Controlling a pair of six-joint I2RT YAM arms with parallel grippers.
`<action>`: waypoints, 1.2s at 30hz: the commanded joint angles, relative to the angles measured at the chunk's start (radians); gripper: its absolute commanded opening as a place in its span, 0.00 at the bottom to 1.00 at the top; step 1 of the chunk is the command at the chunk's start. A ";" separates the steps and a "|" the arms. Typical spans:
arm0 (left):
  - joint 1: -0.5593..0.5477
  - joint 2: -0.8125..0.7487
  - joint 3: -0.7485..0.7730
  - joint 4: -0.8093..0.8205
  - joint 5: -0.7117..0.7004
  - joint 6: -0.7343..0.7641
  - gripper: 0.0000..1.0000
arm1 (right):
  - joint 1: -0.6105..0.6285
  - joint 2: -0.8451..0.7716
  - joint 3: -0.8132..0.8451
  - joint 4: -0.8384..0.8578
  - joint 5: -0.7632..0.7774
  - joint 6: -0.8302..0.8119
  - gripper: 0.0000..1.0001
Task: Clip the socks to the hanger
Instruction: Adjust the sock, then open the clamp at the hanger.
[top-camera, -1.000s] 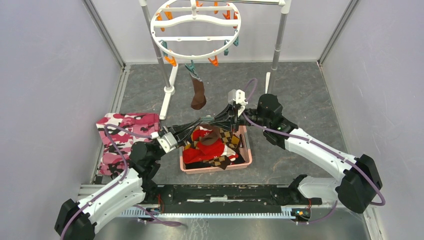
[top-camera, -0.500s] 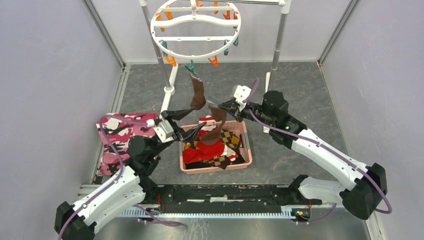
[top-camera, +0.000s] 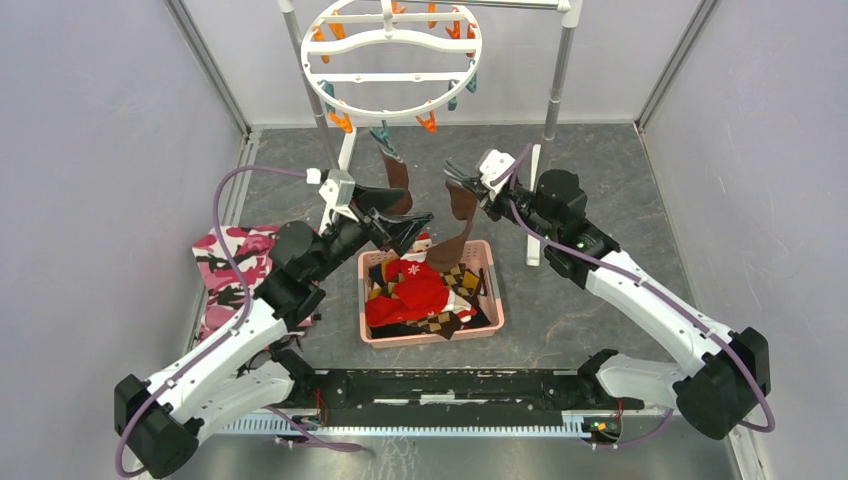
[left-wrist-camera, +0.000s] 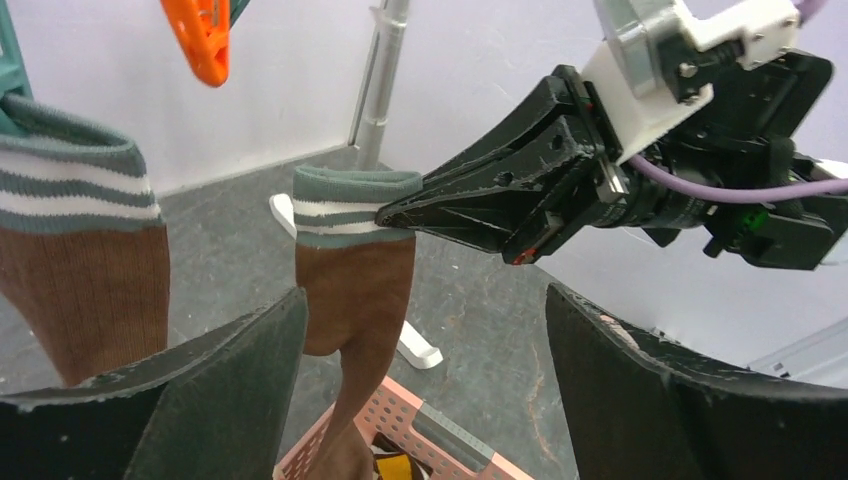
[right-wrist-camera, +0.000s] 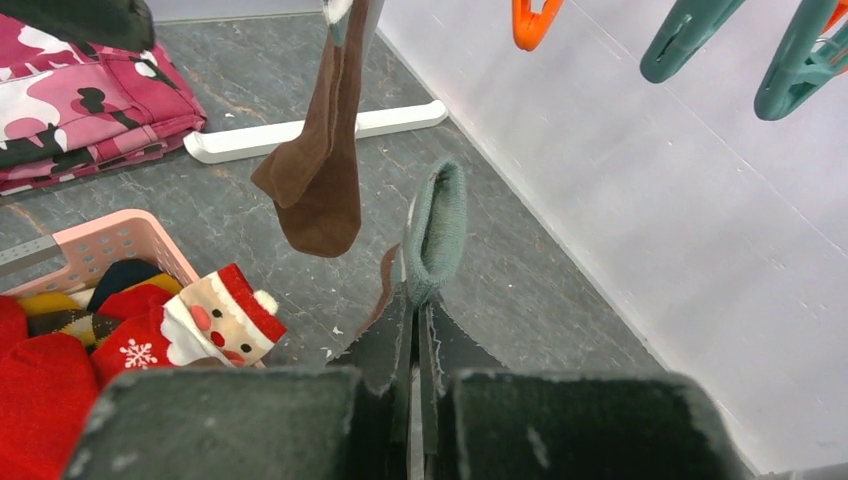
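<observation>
The white ring hanger (top-camera: 390, 60) hangs at the back with orange and teal clips around its rim. One brown sock (top-camera: 397, 185) hangs from a teal clip (top-camera: 382, 137); it also shows in the left wrist view (left-wrist-camera: 85, 260) and the right wrist view (right-wrist-camera: 320, 170). My right gripper (top-camera: 455, 172) is shut on the grey-striped cuff (left-wrist-camera: 350, 205) of the second brown sock (top-camera: 457, 225), which dangles with its toe at the basket. In the right wrist view the jaws (right-wrist-camera: 415, 300) pinch the cuff (right-wrist-camera: 435, 225). My left gripper (top-camera: 400, 225) is open and empty, its fingers (left-wrist-camera: 230, 380) beside that sock.
A pink basket (top-camera: 495, 300) below holds the red Santa sock (right-wrist-camera: 220, 315) and argyle socks. A pink camouflage cloth (top-camera: 225, 275) lies at the left. The white pole rack (top-camera: 335, 150) stands behind. Free orange (right-wrist-camera: 535, 20) and teal clips (right-wrist-camera: 690, 40) hang above my right gripper.
My right gripper has lifted the second sock out of the basket, up and back toward the hanger. My left arm has risen and its open gripper now sits beside the sock.
</observation>
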 joint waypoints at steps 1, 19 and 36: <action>0.002 0.034 0.064 -0.060 -0.056 -0.077 0.90 | -0.005 0.024 0.062 0.064 -0.006 -0.015 0.00; 0.049 0.174 0.137 0.022 -0.252 -0.343 0.71 | -0.015 0.108 0.096 0.129 0.030 -0.008 0.00; -0.293 0.443 0.703 -0.640 -1.090 -0.309 0.67 | -0.058 0.100 0.040 0.161 -0.057 0.062 0.00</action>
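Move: The held brown sock's striped cuff is about 6 cm ahead of the open left hand, 7 cm to its right and 4 cm higher. The already clipped sock's cuff hangs roughly 11 cm ahead and 5 cm left of that hand, 4 cm up. From the right hand, which grips the held sock, the front orange clip is some 9 cm ahead, 6 cm left and 9 cm above. The right fingers keep their pinch on the sock cuff, carrying it about 3.5 cm forward towards the hanger. The left hand closes in on that cuff: forward about 7.5 cm, dipping 2 cm before rising to end nearly 4 cm higher, turning some 35 degrees counter-clockwise and tipping downward, with its fingers narrowing to about two thirds open; contact can't be seen. ##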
